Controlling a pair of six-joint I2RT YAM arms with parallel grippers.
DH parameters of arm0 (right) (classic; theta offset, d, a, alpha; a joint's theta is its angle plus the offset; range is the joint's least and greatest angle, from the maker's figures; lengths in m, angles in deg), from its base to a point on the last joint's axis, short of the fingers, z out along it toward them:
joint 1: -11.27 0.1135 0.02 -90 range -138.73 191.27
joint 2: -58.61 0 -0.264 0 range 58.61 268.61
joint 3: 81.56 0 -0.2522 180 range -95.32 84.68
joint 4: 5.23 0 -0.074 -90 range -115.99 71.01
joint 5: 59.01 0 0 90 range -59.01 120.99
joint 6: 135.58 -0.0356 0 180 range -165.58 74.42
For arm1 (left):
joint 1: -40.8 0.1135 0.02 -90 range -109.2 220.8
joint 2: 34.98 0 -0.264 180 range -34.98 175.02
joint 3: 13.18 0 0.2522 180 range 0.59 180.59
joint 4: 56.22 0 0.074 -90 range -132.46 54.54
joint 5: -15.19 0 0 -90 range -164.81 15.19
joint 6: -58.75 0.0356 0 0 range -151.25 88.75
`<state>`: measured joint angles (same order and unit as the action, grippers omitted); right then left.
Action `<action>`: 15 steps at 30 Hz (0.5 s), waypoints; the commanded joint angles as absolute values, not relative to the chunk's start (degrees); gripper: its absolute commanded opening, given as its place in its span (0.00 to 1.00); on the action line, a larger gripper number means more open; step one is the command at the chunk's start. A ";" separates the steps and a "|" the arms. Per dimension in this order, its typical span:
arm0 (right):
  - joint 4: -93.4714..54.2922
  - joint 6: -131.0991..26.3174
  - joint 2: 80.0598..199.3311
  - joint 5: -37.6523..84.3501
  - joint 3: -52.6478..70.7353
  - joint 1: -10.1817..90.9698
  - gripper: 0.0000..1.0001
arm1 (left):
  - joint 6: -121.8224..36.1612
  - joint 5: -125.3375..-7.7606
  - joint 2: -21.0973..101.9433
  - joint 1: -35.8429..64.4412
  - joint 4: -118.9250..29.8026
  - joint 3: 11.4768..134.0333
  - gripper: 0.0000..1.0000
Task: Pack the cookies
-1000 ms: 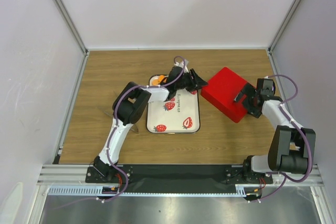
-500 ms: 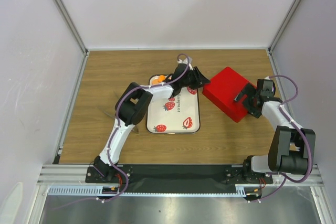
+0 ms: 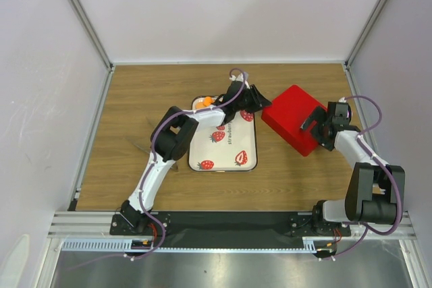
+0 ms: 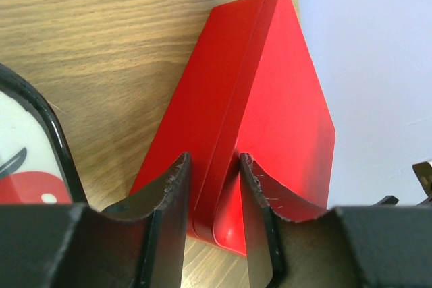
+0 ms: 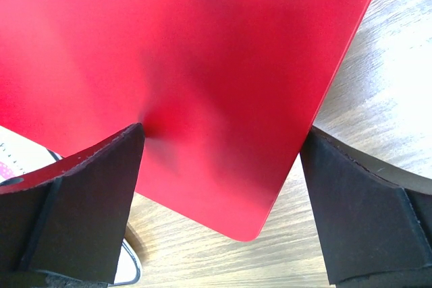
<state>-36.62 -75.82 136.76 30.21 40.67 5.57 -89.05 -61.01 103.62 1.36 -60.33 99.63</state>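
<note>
A closed red box (image 3: 293,118) lies on the wooden table, right of the strawberry-print tray (image 3: 226,153). Two orange cookies show at the tray's far left corner, and the other cookies are hidden. My left gripper (image 3: 260,102) is at the box's left corner. In the left wrist view its fingers (image 4: 174,190) stand a narrow gap apart over the box's corner and lid seam (image 4: 223,160). My right gripper (image 3: 317,126) is wide open, straddling the box's near right corner (image 5: 223,99), with its left finger (image 5: 88,200) against the red surface.
The tray's black rim (image 4: 50,139) lies just left of the left fingers. White walls and aluminium posts (image 3: 101,52) enclose the table on three sides. The left arm (image 3: 169,136) reaches across the tray.
My left gripper has moved right and slightly farther, still at the red box's left corner. The right gripper and box have barely shifted.
</note>
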 commanded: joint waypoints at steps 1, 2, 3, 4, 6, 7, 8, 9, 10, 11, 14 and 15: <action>-37.89 -74.58 138.77 30.90 41.88 8.19 1.00 | -88.38 -58.20 107.93 -2.80 -52.74 99.72 0.31; -37.72 -74.49 138.94 30.90 41.88 8.19 1.00 | -88.38 -58.02 107.93 -2.80 -52.65 99.81 0.31; -37.71 -74.49 138.86 30.90 41.79 8.19 1.00 | -88.47 -57.68 107.93 -2.80 -52.65 99.81 0.31; -37.89 -74.49 138.68 30.90 41.70 8.19 1.00 | -88.29 -57.58 107.93 -2.80 -52.74 99.81 0.34; -38.50 -74.41 138.25 30.64 41.17 8.19 1.00 | -87.94 -57.67 107.40 -2.62 -52.74 99.81 0.39; -38.68 -74.40 137.98 30.46 40.91 8.10 1.00 | -87.77 -57.67 107.23 -2.18 -52.74 99.81 0.42; -39.20 -74.40 137.81 29.77 40.21 7.76 1.00 | -87.76 -57.58 106.79 -1.83 -53.00 99.81 0.45; -39.47 -74.58 137.63 29.50 39.94 7.66 0.99 | -87.68 -57.58 106.61 -1.57 -53.35 99.90 0.50; -39.65 -74.75 137.19 29.41 39.68 7.49 1.00 | -87.07 -57.41 106.35 -0.87 -53.27 100.25 0.52; -39.65 -74.84 136.93 28.54 39.59 7.23 1.00 | -86.54 -57.49 106.08 -0.43 -52.83 100.86 0.53; -39.47 -75.81 135.79 26.51 39.68 5.91 1.00 | -83.82 -56.88 105.73 1.07 -52.30 104.20 0.58; -39.39 -75.98 135.43 26.25 39.94 5.73 1.00 | -83.03 -56.36 105.64 1.51 -51.43 106.47 0.60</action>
<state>-37.19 -76.03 136.55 30.28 40.30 5.62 -87.24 -60.05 104.32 1.45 -56.65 101.95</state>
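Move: The closed red box has its middle about 11 cm to the left hand's right, 5 cm back and 4 cm lower, with that hand's fingers straddling its left corner. The strawberry tray's middle is roughly 17 cm left of this hand, 11 cm back and 6 cm below; an orange cookie on it lies some 23 cm left, 1 cm ahead and 6 cm down. From the right hand, the box's middle is about 5 cm ahead, 6 cm left and 4 cm lower. Nearly in place at the box's left corner, the left hand eases its squeeze: its fingers, one over the lid and one along the near-left side, spread from over a third to well over half open while the hand settles by about half a centimetre. The right hand stays put, still wide open, one finger on the lid and the other outside the right-hand edge. ##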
